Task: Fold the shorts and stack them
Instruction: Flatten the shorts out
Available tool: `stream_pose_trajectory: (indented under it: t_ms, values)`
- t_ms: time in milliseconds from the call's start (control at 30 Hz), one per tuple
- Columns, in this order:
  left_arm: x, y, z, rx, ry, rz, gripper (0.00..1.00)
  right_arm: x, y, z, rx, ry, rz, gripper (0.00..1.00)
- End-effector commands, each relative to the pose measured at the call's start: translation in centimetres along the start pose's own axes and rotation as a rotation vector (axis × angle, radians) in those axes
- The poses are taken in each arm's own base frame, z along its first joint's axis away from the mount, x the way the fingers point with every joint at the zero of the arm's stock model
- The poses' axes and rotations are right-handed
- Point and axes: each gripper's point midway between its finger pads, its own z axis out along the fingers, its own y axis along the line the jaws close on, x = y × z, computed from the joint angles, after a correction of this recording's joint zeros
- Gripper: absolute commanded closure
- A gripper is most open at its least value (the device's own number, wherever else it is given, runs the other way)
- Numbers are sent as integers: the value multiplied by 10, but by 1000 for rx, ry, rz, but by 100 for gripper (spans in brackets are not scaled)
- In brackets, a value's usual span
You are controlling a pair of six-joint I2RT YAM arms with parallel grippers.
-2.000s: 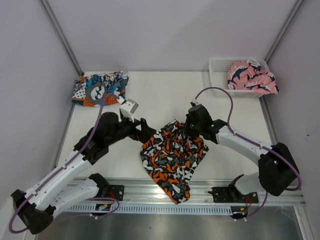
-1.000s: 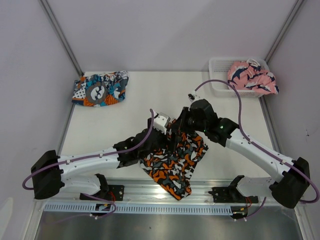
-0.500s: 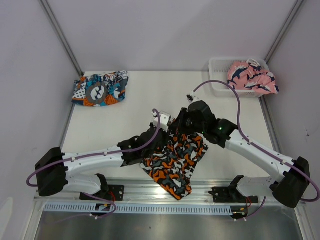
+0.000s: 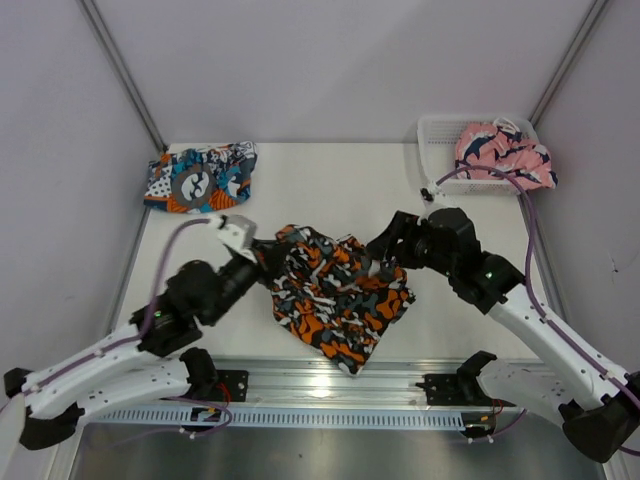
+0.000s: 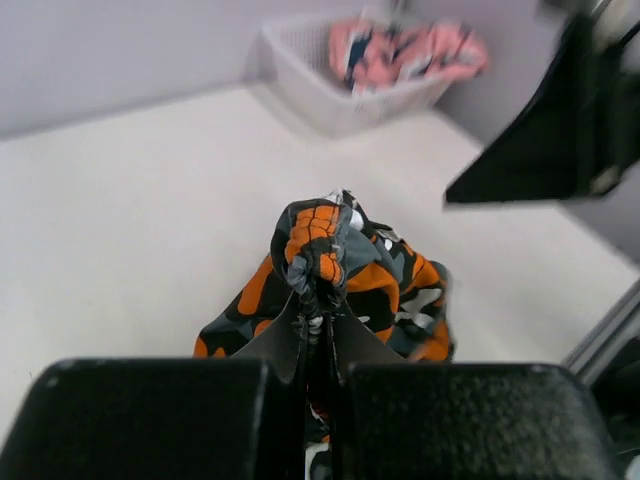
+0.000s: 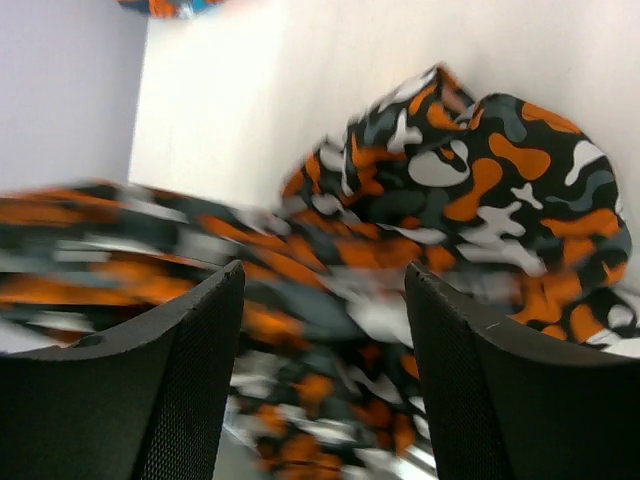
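Note:
The orange, black, white and grey blotched shorts (image 4: pixel 340 290) lie bunched at the table's near middle. My left gripper (image 4: pixel 268 255) is shut on their left edge, and in the left wrist view a knot of the shorts (image 5: pixel 318 240) bulges just past my left gripper (image 5: pixel 318 300). My right gripper (image 4: pixel 385 247) hovers at their upper right edge, open and holding nothing. In the right wrist view my right gripper (image 6: pixel 325 270) has the blurred shorts (image 6: pixel 480 190) showing between its fingers. The teal-blue, orange and white shorts (image 4: pixel 200 178) sit folded at the far left corner.
A white mesh basket (image 4: pixel 438 130) stands at the far right corner, holding a pink printed garment (image 4: pixel 500 150). The left wrist view shows the basket (image 5: pixel 300 70) too. A metal rail (image 4: pixel 330 385) runs along the near table edge. Side walls close in left and right.
My left gripper shut on the blotched shorts' edge and lifted it. My right gripper let go of the fabric, opened, and drew back to the right.

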Motion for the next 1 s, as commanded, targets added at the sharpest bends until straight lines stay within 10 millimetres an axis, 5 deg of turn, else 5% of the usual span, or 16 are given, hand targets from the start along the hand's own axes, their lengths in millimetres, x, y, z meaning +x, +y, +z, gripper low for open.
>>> stream_pose_trajectory:
  t_ms: [0,33,67,200,300,400,600,733,967]
  values:
    - [-63,1,-38,59,-126,-20,100,31,-7,8,-65,88,-115,33]
    - [-59,3,-42,56,-85,5,100,34,-2,6,-105,94,-131,32]
    - [-94,-1,-53,79,-134,23,100,36,2,6,-137,90,-170,31]
    - [-137,-2,-74,101,-136,124,100,25,26,3,-263,-19,-288,23]
    - [-156,16,-89,30,-183,169,99,12,25,8,-234,-87,-362,20]
    - [-169,32,-101,-38,-220,189,98,12,26,16,-229,-77,-411,17]
    - [-183,40,-113,-68,-246,236,98,46,28,30,-301,-43,-495,13]
    - [-202,43,-126,-67,-292,270,98,54,30,37,-382,1,-365,10]
    - [-198,39,-133,-24,-307,296,98,74,41,61,-500,90,-204,11]
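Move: Just under the open right hand, about 9 cm down and 2 cm ahead, hangs the loose corner of the shorts; their bunched middle is some 9 cm to that hand's left, 2 cm back and 15 cm below. From the left hand, already pinching the other end, the loose corner lies about 26 cm right, 5 cm ahead and 9 cm lower, and the folded shorts lie 45 cm ahead, 23 cm left and 18 cm below. Hoisting the pinched end of the shorts, the left hand rises fast by about 18 cm, drawing 12 cm left and slightly back, and its fingers tilt up some 20 degrees. The empty right hand follows the loose corner, working down and left about 7 cm each way with a brief small rise between, turning counter-clockwise and opening wider; no grip on the cloth yet. ##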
